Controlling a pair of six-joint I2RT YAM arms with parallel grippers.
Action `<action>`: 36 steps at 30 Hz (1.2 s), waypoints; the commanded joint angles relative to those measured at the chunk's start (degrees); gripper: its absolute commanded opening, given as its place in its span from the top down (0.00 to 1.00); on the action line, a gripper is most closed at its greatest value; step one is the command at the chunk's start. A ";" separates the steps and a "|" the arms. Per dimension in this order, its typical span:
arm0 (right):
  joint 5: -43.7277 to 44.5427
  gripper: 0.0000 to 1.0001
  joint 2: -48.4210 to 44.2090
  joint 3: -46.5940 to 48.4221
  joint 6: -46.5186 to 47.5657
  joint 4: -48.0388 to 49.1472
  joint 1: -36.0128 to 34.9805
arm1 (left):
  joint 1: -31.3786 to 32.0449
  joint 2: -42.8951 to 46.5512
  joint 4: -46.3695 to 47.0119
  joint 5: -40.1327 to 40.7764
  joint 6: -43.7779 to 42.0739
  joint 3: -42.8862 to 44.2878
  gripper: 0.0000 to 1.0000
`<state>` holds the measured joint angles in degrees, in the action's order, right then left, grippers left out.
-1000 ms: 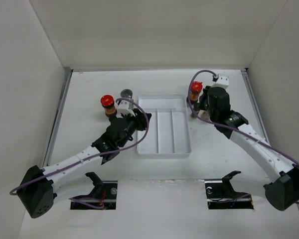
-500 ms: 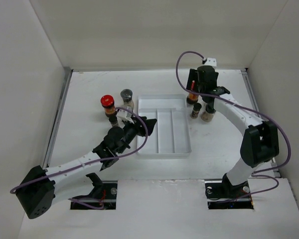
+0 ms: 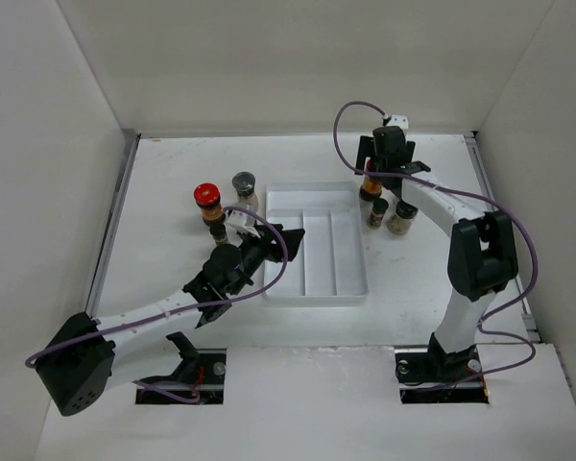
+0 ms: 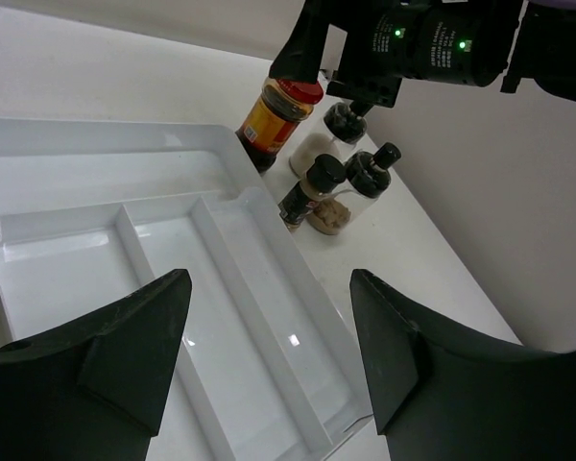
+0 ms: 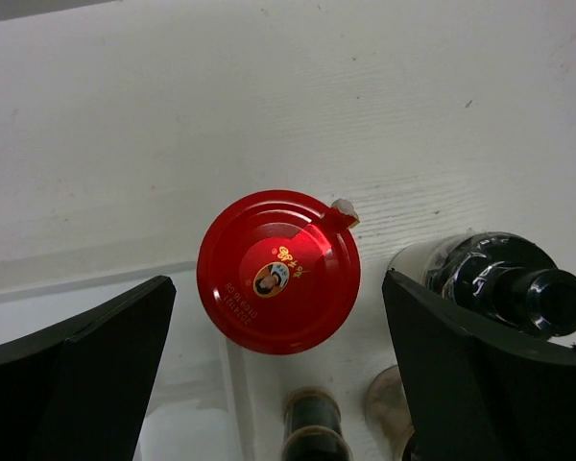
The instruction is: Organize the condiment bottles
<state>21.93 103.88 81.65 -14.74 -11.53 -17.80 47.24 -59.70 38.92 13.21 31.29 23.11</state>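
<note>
Three condiment bottles stand left of the white tray: a red-capped jar, a grey-lidded jar and a small dark-capped jar. My left gripper is open over the tray's left edge with nothing between its fingers. Right of the tray stand another red-capped jar, a slim dark jar and black-capped pale jars. My right gripper hangs open straight above that red cap, apart from it.
The tray has three long compartments, all bare. White walls close in the table on the left, back and right. The right arm's camera housing hangs over the right-hand jars.
Both grippers went from shut to open. The left barely moved. The right arm came down toward the jars and swung back over the red-capped one.
</note>
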 commanded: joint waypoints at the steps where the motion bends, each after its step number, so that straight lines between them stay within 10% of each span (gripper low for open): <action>1: -0.75 0.04 1.68 3.60 0.42 1.33 0.27 | -0.27 -0.24 4.41 -0.82 0.88 -0.97 0.34; 9: -3.21 0.12 5.19 6.33 0.07 1.33 1.06 | -0.79 -1.03 5.12 -0.82 0.88 -1.23 0.33; 19: 1.61 0.47 -0.85 4.84 2.69 5.71 0.01 | -1.32 -1.56 5.82 -0.82 1.14 -1.58 0.33; 36: 5.05 0.50 -8.34 2.38 5.34 12.40 -12.47 | -4.13 -0.42 5.47 -0.29 3.08 -2.55 0.33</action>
<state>26.24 96.03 84.36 -8.93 -7.92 -28.67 43.90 -61.28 41.39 13.02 33.21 21.34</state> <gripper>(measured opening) 0.744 0.670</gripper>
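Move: The red-capped jar stands upright between the right hand's open fingers, its middle about 2 cm ahead and 6 cm below. From that hand, the small black-capped bottle is about 7 cm back and 1 cm right, the brown shaker 9 cm back and 7 cm right, the white shaker 1 cm ahead and 9 cm right; the tray's middle is 12 cm back, 15 cm left. From the left hand, the jar is some 26 cm ahead, 20 cm right. The right hand eases about 2 cm forward and down over the red-capped jar and closes both fingers on its top, then lifts it some 12 cm while swinging about 8 cm left and 4 cm back towards the tray, its fingers tipping up about 15 degrees and turning a little counter-clockwise. The open left hand creeps a couple of centimetres forward, left and down, touching nothing. ##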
